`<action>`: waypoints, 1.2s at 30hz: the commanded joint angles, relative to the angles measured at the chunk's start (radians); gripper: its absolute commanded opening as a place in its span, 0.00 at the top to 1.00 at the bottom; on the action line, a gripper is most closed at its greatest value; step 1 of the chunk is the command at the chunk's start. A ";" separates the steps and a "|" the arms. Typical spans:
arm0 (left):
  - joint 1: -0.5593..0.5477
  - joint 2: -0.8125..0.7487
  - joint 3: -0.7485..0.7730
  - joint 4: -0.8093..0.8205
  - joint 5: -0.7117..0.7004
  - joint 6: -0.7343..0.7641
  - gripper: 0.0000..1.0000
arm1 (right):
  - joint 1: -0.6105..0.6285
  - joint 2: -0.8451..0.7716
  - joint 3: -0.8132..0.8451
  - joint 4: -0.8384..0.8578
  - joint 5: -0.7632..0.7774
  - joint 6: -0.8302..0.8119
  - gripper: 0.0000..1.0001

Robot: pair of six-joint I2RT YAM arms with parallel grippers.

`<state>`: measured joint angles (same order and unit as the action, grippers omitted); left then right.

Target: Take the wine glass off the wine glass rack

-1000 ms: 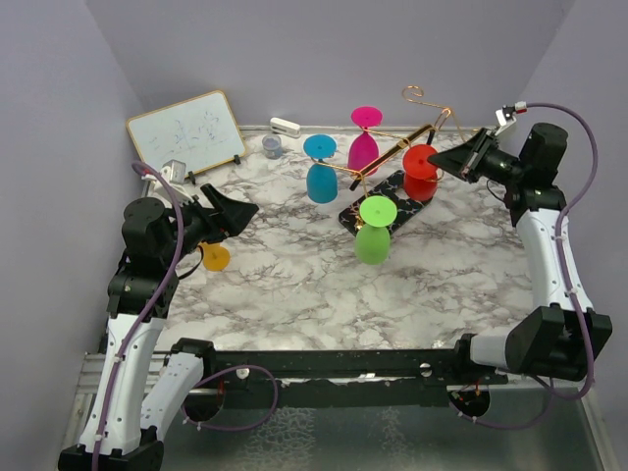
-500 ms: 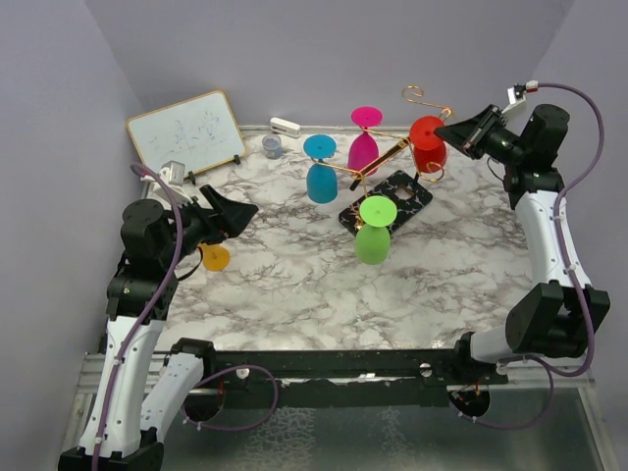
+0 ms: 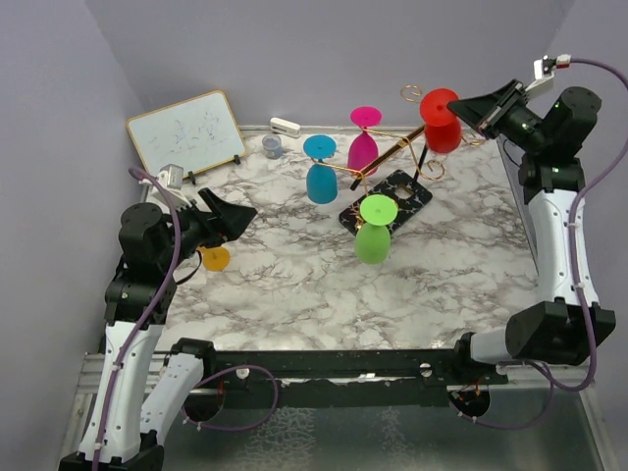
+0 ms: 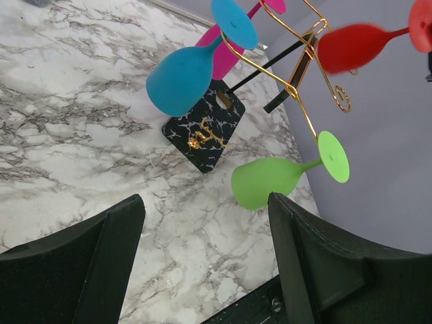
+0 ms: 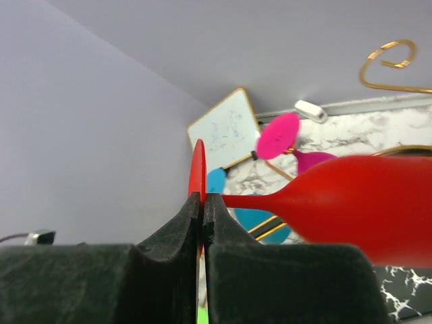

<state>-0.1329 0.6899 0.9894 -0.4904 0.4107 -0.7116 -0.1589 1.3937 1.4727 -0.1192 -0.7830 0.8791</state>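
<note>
The gold wire wine glass rack leans on its black patterned base at the back of the table. Blue, pink and green wine glasses hang from it. My right gripper is shut on the foot of a red wine glass and holds it high, up and right of the rack; in the right wrist view the foot sits between the pads. My left gripper is open and empty, high at the left; its view shows the rack and the glasses ahead.
A small whiteboard stands at the back left. A grey cup and a white object lie at the back edge. An orange disc lies under the left gripper. Purple walls close the left, back and right.
My right gripper has risen and drawn back to the right with the red wine glass, lifting it up off the rack arm. The left arm has barely moved.
</note>
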 commanded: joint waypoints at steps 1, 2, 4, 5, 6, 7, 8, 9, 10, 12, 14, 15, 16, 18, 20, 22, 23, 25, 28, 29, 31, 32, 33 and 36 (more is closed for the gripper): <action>-0.002 -0.020 0.030 0.010 -0.012 -0.017 0.24 | 0.004 -0.074 0.159 0.104 -0.124 0.049 0.99; -0.002 -0.025 0.030 0.013 -0.011 -0.020 0.24 | 0.004 -0.079 0.182 0.127 -0.154 0.063 0.99; -0.002 -0.034 0.035 0.012 -0.010 -0.028 0.24 | 0.016 -0.099 0.227 0.177 -0.205 0.061 0.99; -0.002 -0.038 0.038 0.013 -0.010 -0.032 0.24 | 0.037 -0.108 0.253 0.184 -0.218 0.039 0.99; -0.002 -0.045 0.042 0.010 -0.010 -0.035 0.24 | 0.066 -0.119 0.283 0.170 -0.220 -0.009 0.99; -0.002 -0.050 0.046 0.004 -0.011 -0.037 0.24 | 0.106 -0.124 0.317 0.143 -0.217 -0.092 0.99; -0.002 -0.056 0.054 -0.005 -0.014 -0.037 0.24 | 0.146 -0.126 0.351 0.102 -0.209 -0.147 0.99; -0.002 -0.062 0.060 -0.018 -0.017 -0.036 0.24 | 0.177 -0.125 0.377 0.062 -0.213 -0.190 0.99; -0.002 -0.068 0.068 -0.029 -0.024 -0.036 0.24 | 0.201 -0.122 0.398 0.038 -0.223 -0.223 0.99; -0.002 -0.087 0.080 -0.053 -0.036 -0.041 0.24 | 0.242 -0.116 0.429 -0.008 -0.236 -0.285 0.99; -0.002 -0.115 0.091 -0.078 -0.050 -0.056 0.24 | 0.290 -0.118 0.429 -0.029 -0.235 -0.337 0.99; -0.002 -0.129 0.097 -0.092 -0.062 -0.070 0.24 | 0.316 -0.118 0.427 -0.037 -0.238 -0.360 0.99; -0.002 -0.149 0.104 -0.103 -0.073 -0.085 0.24 | 0.342 -0.113 0.430 -0.055 -0.238 -0.390 0.99; -0.002 -0.191 0.118 -0.111 -0.092 -0.122 0.25 | 0.414 -0.090 0.465 -0.134 -0.217 -0.476 0.99; -0.002 -0.226 0.130 -0.114 -0.101 -0.156 0.26 | 0.514 -0.042 0.530 -0.249 -0.163 -0.588 0.99; -0.002 -0.242 0.154 -0.135 -0.106 -0.169 0.26 | 0.645 0.018 0.604 -0.363 -0.055 -0.711 0.99; -0.002 -0.242 0.174 -0.155 -0.110 -0.167 0.26 | 0.704 0.043 0.627 -0.397 0.012 -0.758 0.99; -0.002 -0.242 0.216 -0.207 -0.127 -0.152 0.26 | 0.792 0.078 0.641 -0.417 0.098 -0.825 0.99; -0.002 -0.251 0.282 -0.290 -0.169 -0.138 0.25 | 0.889 0.114 0.627 -0.419 0.205 -0.906 0.99; -0.002 -0.257 0.299 -0.314 -0.178 -0.143 0.25 | 0.935 0.118 0.612 -0.412 0.264 -0.941 0.99; -0.002 -0.273 0.323 -0.344 -0.189 -0.169 0.23 | 1.013 0.104 0.533 -0.354 0.376 -1.005 0.99; -0.002 -0.281 0.330 -0.356 -0.194 -0.186 0.21 | 1.049 0.084 0.467 -0.293 0.435 -1.028 0.99; -0.002 -0.290 0.331 -0.364 -0.197 -0.207 0.21 | 1.080 0.053 0.392 -0.219 0.493 -1.046 0.99; -0.002 -0.315 0.318 -0.367 -0.195 -0.269 0.20 | 1.137 -0.054 0.105 0.029 0.577 -1.094 0.99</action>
<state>-0.1329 0.4103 1.3022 -0.7982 0.2493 -0.8928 0.9058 1.4765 1.8233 -0.3836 -0.4412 -0.0757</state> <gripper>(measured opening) 0.796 0.018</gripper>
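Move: The right fingers already hold the red glass by its foot, bowl hanging some 6 cm below. The yellow glass, standing on the table, marks where to take it: about 50 cm left, 20 cm back and 34 cm below. On the way, the green glass hangs about 16 cm back and 12 cm left, and the blue one 24 cm left and 2 cm back, both 15 cm lower. From the left hand the yellow glass is roughly 8 cm left, 4 cm back and 26 cm below. Carry the red glass clear of the rack with the right gripper: draw it back about 20 cm while rising as much, over the green glass, then swing left towards the yellow glass and sink, tilting the fingers up and turning counter-clockwise, with the foot kept pinched. Bring the open left gripper back and up about 10 cm each way. ##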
